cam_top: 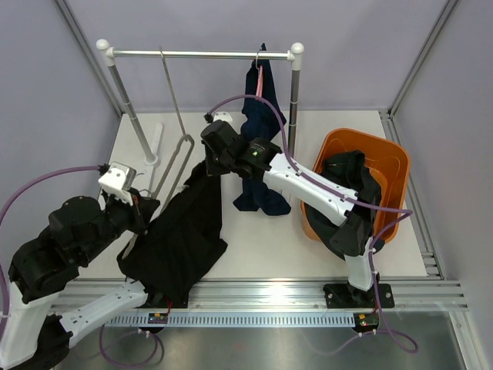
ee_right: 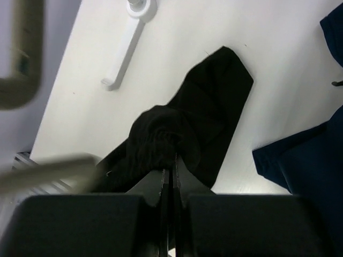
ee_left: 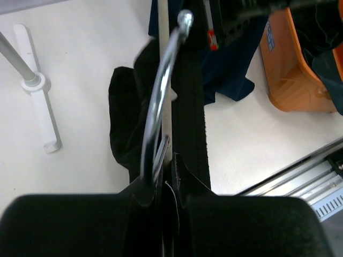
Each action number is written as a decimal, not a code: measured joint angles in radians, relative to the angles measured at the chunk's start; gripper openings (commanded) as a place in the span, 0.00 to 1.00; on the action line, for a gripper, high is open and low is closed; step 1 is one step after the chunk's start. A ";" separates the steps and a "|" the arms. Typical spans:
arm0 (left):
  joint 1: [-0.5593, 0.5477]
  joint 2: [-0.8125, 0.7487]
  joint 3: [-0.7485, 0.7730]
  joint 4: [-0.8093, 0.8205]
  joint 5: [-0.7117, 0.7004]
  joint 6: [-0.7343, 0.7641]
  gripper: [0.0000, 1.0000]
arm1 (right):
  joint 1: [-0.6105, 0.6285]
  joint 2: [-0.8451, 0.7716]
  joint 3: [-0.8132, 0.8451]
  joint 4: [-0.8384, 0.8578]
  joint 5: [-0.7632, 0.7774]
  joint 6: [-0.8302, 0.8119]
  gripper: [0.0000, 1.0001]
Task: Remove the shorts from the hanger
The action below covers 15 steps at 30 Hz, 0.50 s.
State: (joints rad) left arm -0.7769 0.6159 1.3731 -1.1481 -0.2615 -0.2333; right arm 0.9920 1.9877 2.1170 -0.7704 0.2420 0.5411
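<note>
Black shorts [cam_top: 181, 235] hang above the table, stretched between my two grippers. My left gripper [cam_top: 146, 206] is shut on the middle of a grey-beige hanger [cam_top: 179, 150] beside the shorts' waistband; its fingertips [ee_left: 170, 166] pinch the hanger [ee_left: 158, 91] next to the black band [ee_left: 190, 107]. My right gripper [cam_top: 209, 160] is shut on a bunched fold of the black shorts [ee_right: 209, 107] at its tips [ee_right: 174, 160]. Navy shorts [cam_top: 260, 116] hang from a pink hanger on the rail. Dark teal shorts [cam_top: 350, 173] lie in the basket.
A clothes rack's rail [cam_top: 200, 55] spans the back, with white feet [cam_top: 154, 142] on the table. An orange basket [cam_top: 385, 150] stands at the right, under my right arm. The hanging navy shorts [ee_right: 305, 155] brush the table just right of my right gripper.
</note>
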 measured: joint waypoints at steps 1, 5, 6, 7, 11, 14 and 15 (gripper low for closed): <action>0.000 -0.005 0.000 0.011 -0.008 -0.001 0.00 | 0.000 -0.008 -0.025 0.005 0.001 0.000 0.00; 0.000 -0.061 -0.009 0.080 -0.037 -0.005 0.00 | 0.014 -0.041 -0.118 0.000 0.017 -0.003 0.00; 0.000 -0.074 -0.011 0.095 -0.045 -0.006 0.00 | 0.029 -0.051 -0.130 -0.004 0.032 -0.005 0.00; 0.000 -0.086 -0.014 0.112 -0.053 -0.008 0.00 | 0.045 -0.064 -0.140 -0.006 0.044 -0.009 0.00; 0.000 -0.090 -0.016 0.161 -0.082 -0.011 0.00 | 0.132 -0.137 -0.164 -0.025 0.113 -0.031 0.00; 0.000 -0.083 -0.032 0.214 -0.122 -0.010 0.00 | 0.202 -0.222 -0.170 -0.046 0.148 -0.052 0.00; 0.000 -0.083 -0.042 0.234 -0.135 -0.009 0.00 | 0.221 -0.256 -0.172 -0.052 0.156 -0.061 0.00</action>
State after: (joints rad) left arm -0.7769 0.5327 1.3315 -0.9138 -0.3965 -0.2424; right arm 1.2133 1.7321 1.9453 -0.8223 0.3977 0.4805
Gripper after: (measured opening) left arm 0.045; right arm 0.024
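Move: The right hand pinches the waistband of the black shorts, whose middle hangs about 18 cm back, 8 cm left and 12 cm below it; the hanger's middle is some 11 cm back, 11 cm left and 5 cm above. The navy shorts hang roughly 13 cm ahead and 14 cm right, about level in height. From the left hand, holding the hanger, the black shorts' middle lies about 3 cm back, 4 cm right and 20 cm below. Keeping its pinch on the waistband, the right hand first dips about 3 cm, then sweeps back some 10 cm towards the robot while climbing, ending about 5 cm above its start, to work the black shorts off the near end of the hanger. Meanwhile the left hand keeps the hanger gripped, lifts it about 5 cm and late on edges forward, its fingers tilting upward as the wrist turns by some 15 to 20 degrees, drawing the hanger up away from the cloth. ##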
